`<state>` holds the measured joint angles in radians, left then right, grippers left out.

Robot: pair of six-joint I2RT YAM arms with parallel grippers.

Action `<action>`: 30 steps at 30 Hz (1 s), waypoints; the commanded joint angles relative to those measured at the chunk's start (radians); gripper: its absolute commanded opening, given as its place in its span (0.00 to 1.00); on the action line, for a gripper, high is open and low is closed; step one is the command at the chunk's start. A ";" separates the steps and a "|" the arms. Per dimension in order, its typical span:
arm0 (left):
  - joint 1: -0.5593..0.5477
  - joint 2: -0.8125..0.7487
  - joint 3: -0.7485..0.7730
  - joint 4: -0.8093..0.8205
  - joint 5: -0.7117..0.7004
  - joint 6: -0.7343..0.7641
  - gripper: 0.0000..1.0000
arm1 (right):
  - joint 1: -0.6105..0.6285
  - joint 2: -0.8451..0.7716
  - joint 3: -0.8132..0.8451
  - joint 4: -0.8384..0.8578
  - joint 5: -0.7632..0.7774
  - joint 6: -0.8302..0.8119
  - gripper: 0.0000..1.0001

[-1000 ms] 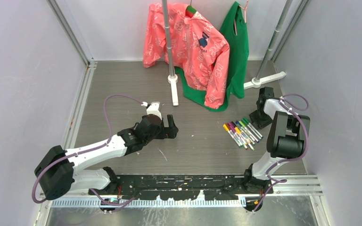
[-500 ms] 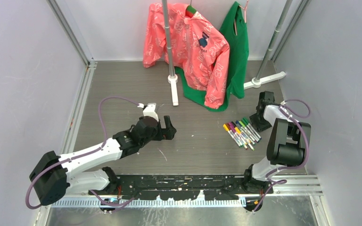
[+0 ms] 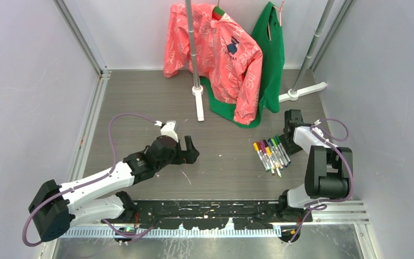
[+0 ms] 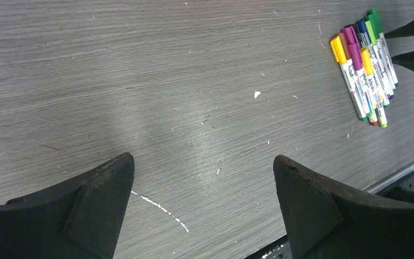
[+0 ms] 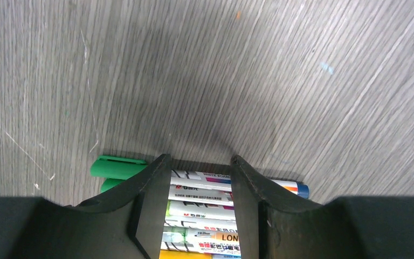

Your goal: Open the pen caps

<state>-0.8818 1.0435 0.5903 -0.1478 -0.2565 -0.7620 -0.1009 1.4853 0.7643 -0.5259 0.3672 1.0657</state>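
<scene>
Several pens with white barrels lie side by side on the grey table, right of centre. Their coloured pen caps, yellow, purple and green, all sit on the pens. My right gripper stands low over the far side of the row. Its open jaws straddle the white barrels, which run crosswise beneath both fingers. Two green caps stick out to the left. My left gripper hovers wide open over bare table, well left of the pens.
A pink jacket and a green garment hang from a rack at the back. Its pole and white foot stand on the table. Grey walls close both sides. A metal rail runs along the near edge.
My right gripper has swung slightly left, and the row has slid left and turned a little. The left arm has drawn back slightly to the left, still open.
</scene>
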 commanded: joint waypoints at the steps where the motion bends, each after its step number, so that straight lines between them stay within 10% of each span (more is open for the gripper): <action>1: -0.005 -0.042 -0.005 -0.024 0.026 -0.017 1.00 | 0.064 0.006 -0.056 -0.088 -0.018 0.132 0.50; 30: -0.005 -0.182 -0.061 -0.171 0.083 -0.040 0.98 | 0.508 0.067 -0.044 -0.150 0.084 0.644 0.50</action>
<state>-0.8818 0.8852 0.5282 -0.3092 -0.1802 -0.7868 0.3569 1.4799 0.7479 -0.6365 0.5365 1.5745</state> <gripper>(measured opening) 0.983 0.502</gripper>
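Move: Almost against the right hand, about 1 cm to its left and level fore and aft, lies the green marker that ends the row. The middle of the row of markers is some 6 cm left and 3 cm back, its outer yellow marker roughly 10 cm left and 3 cm back. The green cloth's near edge is about 12 cm ahead and 20 cm left. From the left hand, the row's middle lies some 38 cm right, 1 cm back and 11 cm lower. Sweeping left across the table at a steady height, the right hand pushes along the whole row of markers for about 10 cm, its half-open fingers staying against the outermost green marker. Meanwhile the empty left hand, still wide open, draws back about 4 cm and drifts some 2 cm left, rising slightly and then dipping. ##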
